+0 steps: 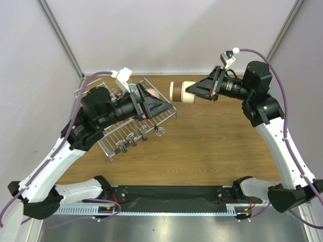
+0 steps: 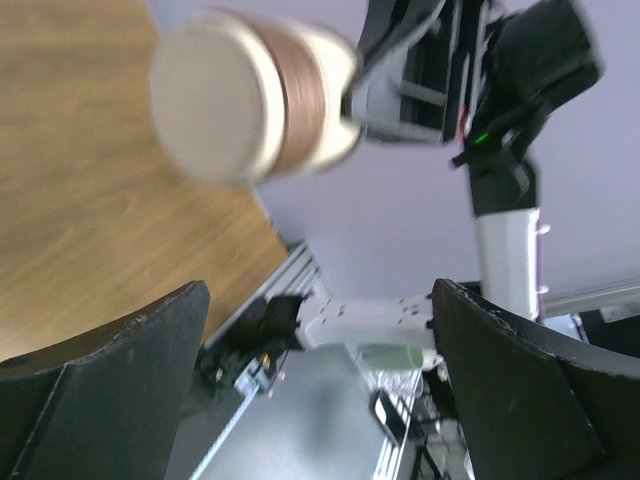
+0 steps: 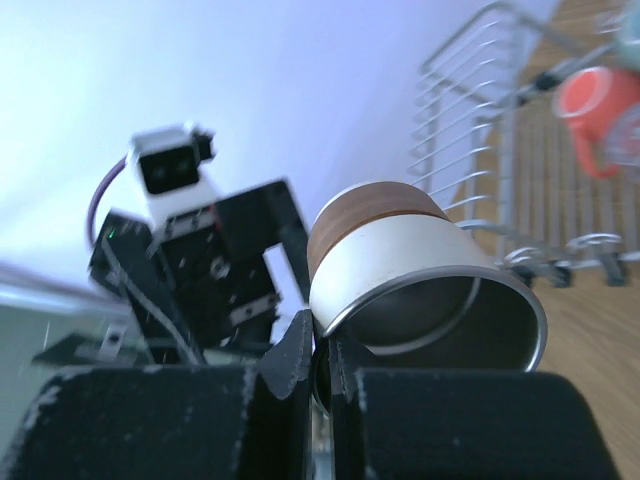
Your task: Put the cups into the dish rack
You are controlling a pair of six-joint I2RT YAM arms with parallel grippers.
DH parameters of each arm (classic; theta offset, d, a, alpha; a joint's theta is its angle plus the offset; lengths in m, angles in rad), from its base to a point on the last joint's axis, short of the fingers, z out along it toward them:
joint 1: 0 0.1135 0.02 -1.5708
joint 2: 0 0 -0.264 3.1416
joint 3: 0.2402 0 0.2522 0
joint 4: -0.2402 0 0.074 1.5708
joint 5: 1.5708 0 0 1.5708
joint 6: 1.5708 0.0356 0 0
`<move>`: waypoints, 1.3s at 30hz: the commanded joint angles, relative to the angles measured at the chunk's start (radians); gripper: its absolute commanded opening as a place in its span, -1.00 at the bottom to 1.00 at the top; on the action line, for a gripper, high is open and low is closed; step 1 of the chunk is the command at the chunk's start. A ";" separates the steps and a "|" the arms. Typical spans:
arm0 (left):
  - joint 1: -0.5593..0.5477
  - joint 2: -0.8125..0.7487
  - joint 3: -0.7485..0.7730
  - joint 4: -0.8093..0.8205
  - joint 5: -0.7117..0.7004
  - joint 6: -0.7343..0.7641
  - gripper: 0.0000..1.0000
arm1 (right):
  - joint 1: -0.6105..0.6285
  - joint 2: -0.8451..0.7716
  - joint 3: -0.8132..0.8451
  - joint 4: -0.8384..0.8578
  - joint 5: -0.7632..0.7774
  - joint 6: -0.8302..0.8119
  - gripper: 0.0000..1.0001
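Note:
My right gripper [image 1: 192,91] is shut on the rim of a white cup with a brown band and a shiny metal inside [image 1: 181,93]. It holds the cup on its side in the air, base toward the left arm. The pinch shows in the right wrist view [image 3: 322,345], with the cup [image 3: 420,270] above it. My left gripper [image 1: 170,109] is open and empty over the dish rack [image 1: 123,137], facing the cup [image 2: 250,95]. Its gap [image 2: 320,295] holds nothing. A red mug [image 3: 597,105] sits in the rack [image 3: 470,130]. A teal mug [image 1: 132,87] is half hidden behind my left arm.
The rack stands at the table's far left, by the left wall. Small silver hooks [image 1: 132,141] hang on its near panel. Bare wooden table [image 1: 217,146] lies right of the rack and under the held cup. Pale grey walls close the back and sides.

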 commanded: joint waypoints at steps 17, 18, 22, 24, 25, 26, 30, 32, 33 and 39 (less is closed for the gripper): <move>-0.029 -0.005 0.008 0.177 -0.111 -0.081 0.99 | 0.178 -0.083 -0.043 0.394 0.108 0.206 -1.00; -0.031 -0.005 0.010 0.168 -0.120 -0.084 0.99 | 0.178 -0.088 -0.042 0.386 0.116 0.199 -1.00; -0.032 -0.005 0.002 0.174 -0.118 -0.094 0.99 | 0.178 -0.089 -0.040 0.386 0.119 0.205 -1.00; -0.034 -0.014 -0.016 0.204 -0.118 -0.108 0.99 | 0.178 -0.095 -0.058 0.400 0.119 0.215 -1.00; -0.034 -0.013 -0.018 0.209 -0.117 -0.114 0.99 | 0.178 -0.101 -0.068 0.409 0.119 0.223 -1.00; -0.034 -0.010 -0.010 0.201 -0.117 -0.122 0.99 | 0.178 -0.105 -0.074 0.424 0.122 0.226 -1.00; -0.032 -0.014 -0.019 0.220 -0.111 -0.154 0.99 | 0.182 -0.117 -0.109 0.444 0.122 0.237 -1.00; -0.032 -0.020 -0.030 0.244 -0.111 -0.166 0.99 | 0.185 -0.126 -0.134 0.487 0.122 0.265 -1.00; -0.032 -0.020 -0.027 0.240 -0.123 -0.166 1.00 | 0.188 -0.129 -0.160 0.504 0.124 0.274 -1.00; -0.032 -0.014 -0.020 0.250 -0.128 -0.165 0.99 | 0.219 -0.143 -0.218 0.593 0.142 0.315 -1.00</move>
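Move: The white-and-brown cup, pinched at the rim by the right fingers, lies about 5 cm ahead and 5 cm right of the open left hand, some 2 cm lower. The dish rack's middle is about 17 cm ahead and 18 cm left of that hand, some 39 cm below. From the right hand, the left gripper waits about 7 cm left and 6 cm back, nearly level. Right hand brings the held cup about 5 cm back, up and left towards the open, rising left fingers. ##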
